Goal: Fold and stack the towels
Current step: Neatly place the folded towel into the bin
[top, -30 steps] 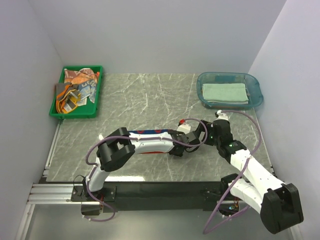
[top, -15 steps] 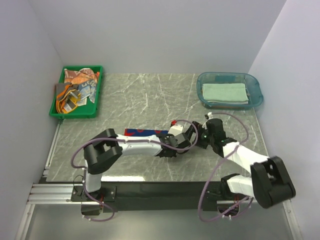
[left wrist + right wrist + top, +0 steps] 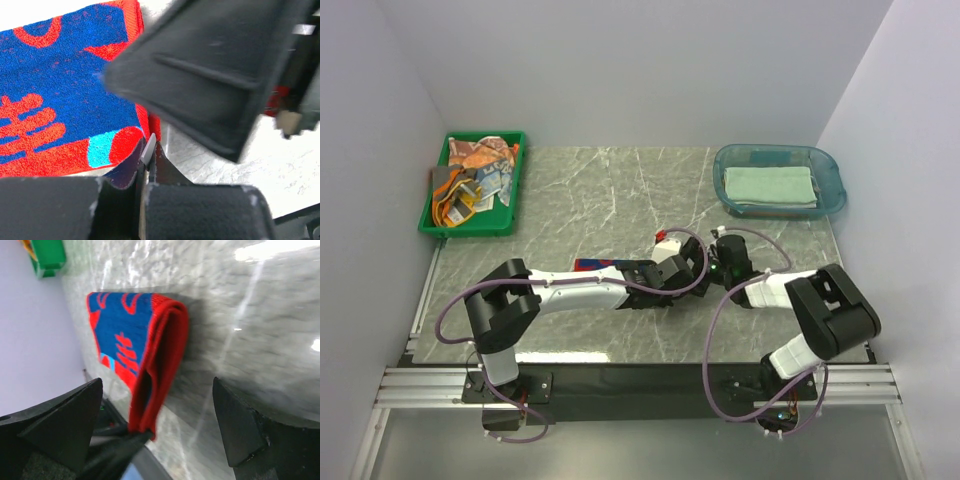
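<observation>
A blue towel with red markings [image 3: 603, 265] lies folded on the marble table, partly under my left arm. In the left wrist view the towel [image 3: 65, 90] fills the upper left, and my left gripper [image 3: 146, 159] is shut on its near right corner. The right wrist view shows the folded towel [image 3: 135, 335] edge-on, its corner pinched from below by the left fingertips [image 3: 125, 440]. My right gripper [image 3: 155, 425] stands open, with nothing held, just right of the towel's folded edge. From above, the left gripper [image 3: 672, 283] and right gripper [image 3: 705, 265] nearly meet.
A green tray [image 3: 510, 185] at the back left holds several crumpled towels [image 3: 475, 175]. A clear blue tub [image 3: 832, 185] at the back right holds a folded pale green towel [image 3: 770, 185]. The right arm's cable [image 3: 720, 330] loops over the near table.
My left gripper has shut on the towel's corner and risen slightly. The right arm has swung in leftward, bringing its open gripper close to the left one.
</observation>
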Motion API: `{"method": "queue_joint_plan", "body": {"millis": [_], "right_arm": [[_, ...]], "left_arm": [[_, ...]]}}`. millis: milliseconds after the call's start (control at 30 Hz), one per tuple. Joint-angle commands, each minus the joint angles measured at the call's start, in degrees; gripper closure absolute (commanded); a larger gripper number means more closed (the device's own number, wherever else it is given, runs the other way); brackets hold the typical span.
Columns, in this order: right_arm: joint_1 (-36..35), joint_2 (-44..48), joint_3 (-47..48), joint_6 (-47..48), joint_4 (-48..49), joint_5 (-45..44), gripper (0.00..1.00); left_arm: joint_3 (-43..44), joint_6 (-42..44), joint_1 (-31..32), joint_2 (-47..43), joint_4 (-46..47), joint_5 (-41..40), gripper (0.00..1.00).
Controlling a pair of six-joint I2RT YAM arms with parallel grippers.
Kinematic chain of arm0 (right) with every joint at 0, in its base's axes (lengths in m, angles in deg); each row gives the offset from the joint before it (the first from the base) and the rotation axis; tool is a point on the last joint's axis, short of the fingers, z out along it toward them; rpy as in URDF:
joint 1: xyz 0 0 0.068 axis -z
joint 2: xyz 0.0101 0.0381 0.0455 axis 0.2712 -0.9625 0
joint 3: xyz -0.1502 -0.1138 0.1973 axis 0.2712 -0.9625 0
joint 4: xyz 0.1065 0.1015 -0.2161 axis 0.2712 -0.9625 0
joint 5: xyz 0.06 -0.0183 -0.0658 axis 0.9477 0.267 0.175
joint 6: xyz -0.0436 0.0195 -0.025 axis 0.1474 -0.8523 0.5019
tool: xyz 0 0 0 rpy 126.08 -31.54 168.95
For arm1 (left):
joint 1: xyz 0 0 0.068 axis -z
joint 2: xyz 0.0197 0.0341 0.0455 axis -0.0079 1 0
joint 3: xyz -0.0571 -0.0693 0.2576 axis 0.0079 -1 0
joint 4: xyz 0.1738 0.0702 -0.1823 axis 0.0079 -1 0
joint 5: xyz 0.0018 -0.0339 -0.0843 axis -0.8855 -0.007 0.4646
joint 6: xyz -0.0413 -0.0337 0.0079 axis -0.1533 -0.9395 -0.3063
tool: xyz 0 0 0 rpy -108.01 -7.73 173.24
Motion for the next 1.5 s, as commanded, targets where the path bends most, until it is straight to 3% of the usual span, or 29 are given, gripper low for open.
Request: {"method": "queue_joint_plan", "body": {"millis": [0, 133, 333, 433, 467, 500, 533, 567, 600, 633, 667, 733, 933, 1000, 1067, 1200, 1367, 1467], "right_arm": [[-2.4, -4.3, 1.1, -5.7, 4.0, -0.5, 0.03], [-4.8, -8.0, 1.5, -8.8, 7.4, -0.5, 0.06], [-6.9, -11.4, 2.7, -9.7, 9.3, -0.6, 0.18], [-6.9, -11.0, 4.2, -7.9, 7.4, -1.0, 0.32], [-6.8, -10.3, 4.9, -6.8, 6.5, -1.2, 0.46], [-6.5, -10.0, 5.5, -6.0, 4.3, -1.9, 0.53], [-6.3, -9.6, 5.9, -5.1, 3.2, -2.1, 0.61], [-6.1, -9.2, 7.0, -3.3, 2.0, -2.5, 0.81], [-5.2, -8.6, 7.6, -2.5, -0.1, -2.6, 0.88], [-4.7, -8.2, 8.2, -1.6, -1.0, -2.4, 0.94], [-4.1, -7.9, 9.3, 0.1, -2.0, -2.2, 1.00], [-2.5, -7.7, 12.1, 2.2, -5.8, -1.9, 1.00], [0.4, -8.2, 23.8, 17.4, -22.7, -4.6, 1.00], [1.6, -8.8, 29.7, 23.5, -29.8, -7.5, 1.00], [3.4, -10.1, 36.1, 27.8, -33.9, -10.0, 1.00], [7.4, -13.1, 47.3, 33.2, -44.1, -12.2, 1.00], [11.5, -20.5, 68.4, 41.9, -57.7, -15.7, 1.00], [14.3, -23.8, 78.6, 46.2, -63.8, -18.2, 1.00]], "left_arm": [[0.5, 0.3, -0.1, -1.9, 2.4, 1.0, 0.99], [1.0, 0.0, -0.2, -1.7, 2.5, 1.1, 0.99], [2.9, 0.0, -0.6, 0.0, 4.3, 1.8, 0.99], [4.5, 0.5, -1.0, 1.6, 4.4, 2.0, 0.99], [5.3, 0.6, -1.2, 1.9, 4.0, 2.2, 0.98], [5.5, 0.6, -1.2, 2.3, 4.0, 2.2, 0.96], [5.6, 0.6, -1.2, 2.2, 4.0, 2.2, 0.87], [5.4, 0.4, -1.3, 2.1, 4.0, 2.1, 0.82], [5.2, 0.1, -1.4, 1.4, 4.3, 2.2, 0.73], [5.0, 0.0, -1.6, 1.0, 4.6, 2.8, 0.52], [4.5, -0.1, -1.8, 0.3, 4.9, 2.9, 0.43], [4.1, -0.2, -2.3, -1.7, 4.9, 3.5, 0.26], [-1.8, 0.6, -8.1, -12.3, 6.6, 9.3, 0.14], [-5.1, 1.4, -13.3, -18.3, 6.1, 13.1, 0.11], [-7.5, 3.6, -19.4, -22.4, 3.8, 14.8, 0.01], [-8.1, 9.2, -30.0, -31.5, -3.0, 16.4, 0.01], [-11.0, 16.6, -45.3, -35.8, -5.1, 21.8, 0.01], [-14.5, 18.1, -49.5, -36.1, -3.4, 21.3, 0.01]]}}
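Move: The left gripper is shut on the folded towel's right end, near corner, holding it raised; the towel's middle lies some 12 cm to its left, 3 cm ahead and 4 cm down. For the open right gripper, the raised end waits about 5 cm left, nearly level, and the towel's middle about 14 cm left and 2 cm back. From the right gripper, the blue bin sits some 25 cm ahead and 24 cm right. Slide the open right gripper about 4 cm left over the raised towel end and close it there, while the left gripper, nearly still, opens and lets go. Carry the towel with the right hand roughly 23 cm forward, upward and to the right towards the blue bin, tipping the fingers downward; draw the left hand off to its left, up and forward, fingers wide. ##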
